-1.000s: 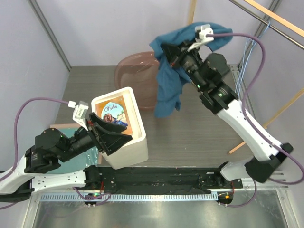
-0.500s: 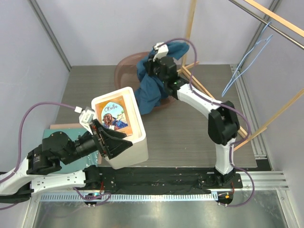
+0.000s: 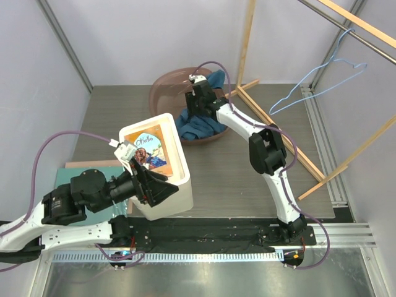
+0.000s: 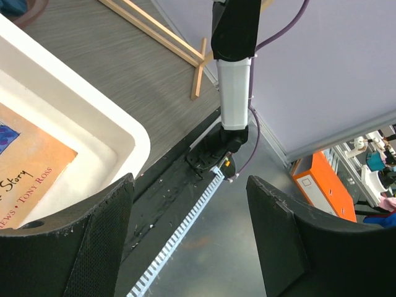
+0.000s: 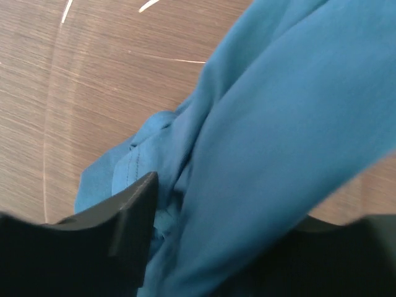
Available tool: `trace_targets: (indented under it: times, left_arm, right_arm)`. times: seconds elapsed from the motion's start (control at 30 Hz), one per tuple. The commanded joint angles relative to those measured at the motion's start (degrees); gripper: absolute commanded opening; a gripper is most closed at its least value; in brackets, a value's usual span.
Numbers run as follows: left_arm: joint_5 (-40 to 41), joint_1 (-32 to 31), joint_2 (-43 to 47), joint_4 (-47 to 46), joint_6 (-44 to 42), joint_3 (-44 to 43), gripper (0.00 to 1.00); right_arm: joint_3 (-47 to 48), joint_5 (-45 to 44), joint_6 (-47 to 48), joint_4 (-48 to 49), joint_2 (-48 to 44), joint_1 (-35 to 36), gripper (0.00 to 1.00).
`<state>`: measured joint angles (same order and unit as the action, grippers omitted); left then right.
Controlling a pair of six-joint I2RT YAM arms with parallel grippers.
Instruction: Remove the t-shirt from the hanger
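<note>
The teal-blue t-shirt [image 3: 193, 125] lies bunched in the brown bowl [image 3: 162, 83] at the back of the table. It fills the right wrist view [image 5: 291, 111]. My right gripper [image 3: 197, 111] is down in the bowl. Its jaws [image 5: 247, 207] stand apart, with cloth lying between and over them; the right finger is partly covered. The light-blue wire hanger [image 3: 301, 84] hangs bare from the rack rod at the far right, well away from the shirt. My left gripper [image 3: 162, 184] is open and empty beside the white box [image 3: 148, 122], above the front rail [image 4: 190, 179].
The white box holds a picture book [image 3: 148, 151]. A green mat [image 3: 65, 175] lies under the left arm. Pale wooden rack poles [image 3: 247, 37] stand and slant at the back right, with one brace [image 3: 278, 133] across the table.
My right arm carried the t-shirt off the hanger, leftward and down into the brown bowl. The hanger now hangs bare and swung. My left gripper shifted slightly right by the box.
</note>
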<state>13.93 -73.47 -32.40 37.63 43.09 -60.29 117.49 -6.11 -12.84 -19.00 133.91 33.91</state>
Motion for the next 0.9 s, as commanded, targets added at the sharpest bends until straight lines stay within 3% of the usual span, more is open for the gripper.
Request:
trace_targets:
  times: [0.0,0.1,0.27,0.67,0.87]
  left_arm:
    - [0.7,0.1,-1.2,-1.3,0.3,-1.2,0.73]
    - [0.2,0.1,-2.0,-2.4,0.7,-1.7,0.73]
    - [-0.7,0.1,-2.9,-4.6,2.2,-1.1,0.73]
    - [-4.0,0.1,-6.6,-10.6,3.6,-0.3,0.73]
    - [-5.1,0.1,-6.8,-12.4,3.5,0.9,0.73]
  right_arm:
    - [6.2,-1.5,-0.2,-7.5,-2.0,-0.1,0.67]
    - [9.3,-0.2,-0.8,-11.7,-1.9,-0.1,0.76]
    - [7.8,-1.3,-1.3,-15.5,-5.8,0.0,0.82]
    - [-9.4,-7.2,-2.4,-16.6,-27.1,3.3,0.86]
    - [-24.2,-7.3,-6.0,-14.9,-38.5,6.6,0.87]
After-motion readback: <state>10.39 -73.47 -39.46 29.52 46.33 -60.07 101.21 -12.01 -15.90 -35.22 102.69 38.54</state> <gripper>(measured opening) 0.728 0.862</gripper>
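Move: The right fingers, already partly open, are down in the basin with the t-shirt around them; the heap's middle is about 3 cm back, 4 cm right and 3 cm below. The basin's middle lies about 1 cm ahead, level sideways and 4 cm lower. The book box stands roughly 22 cm back and 10 cm left, its middle 6 cm higher. From the left hand, the t-shirt is some 40 cm ahead, 12 cm right and 26 cm below. Open the right fingers the rest of the way so the t-shirt comes free, easing up only 2–3 cm at first. Then draw the hand back and up out of the basin, faster as it goes, about 13 cm each way and some 5 cm to the right, keeping the wrist nearly steady. Meanwhile ease the open, empty left gripper about 4 cm right, near the book box. ##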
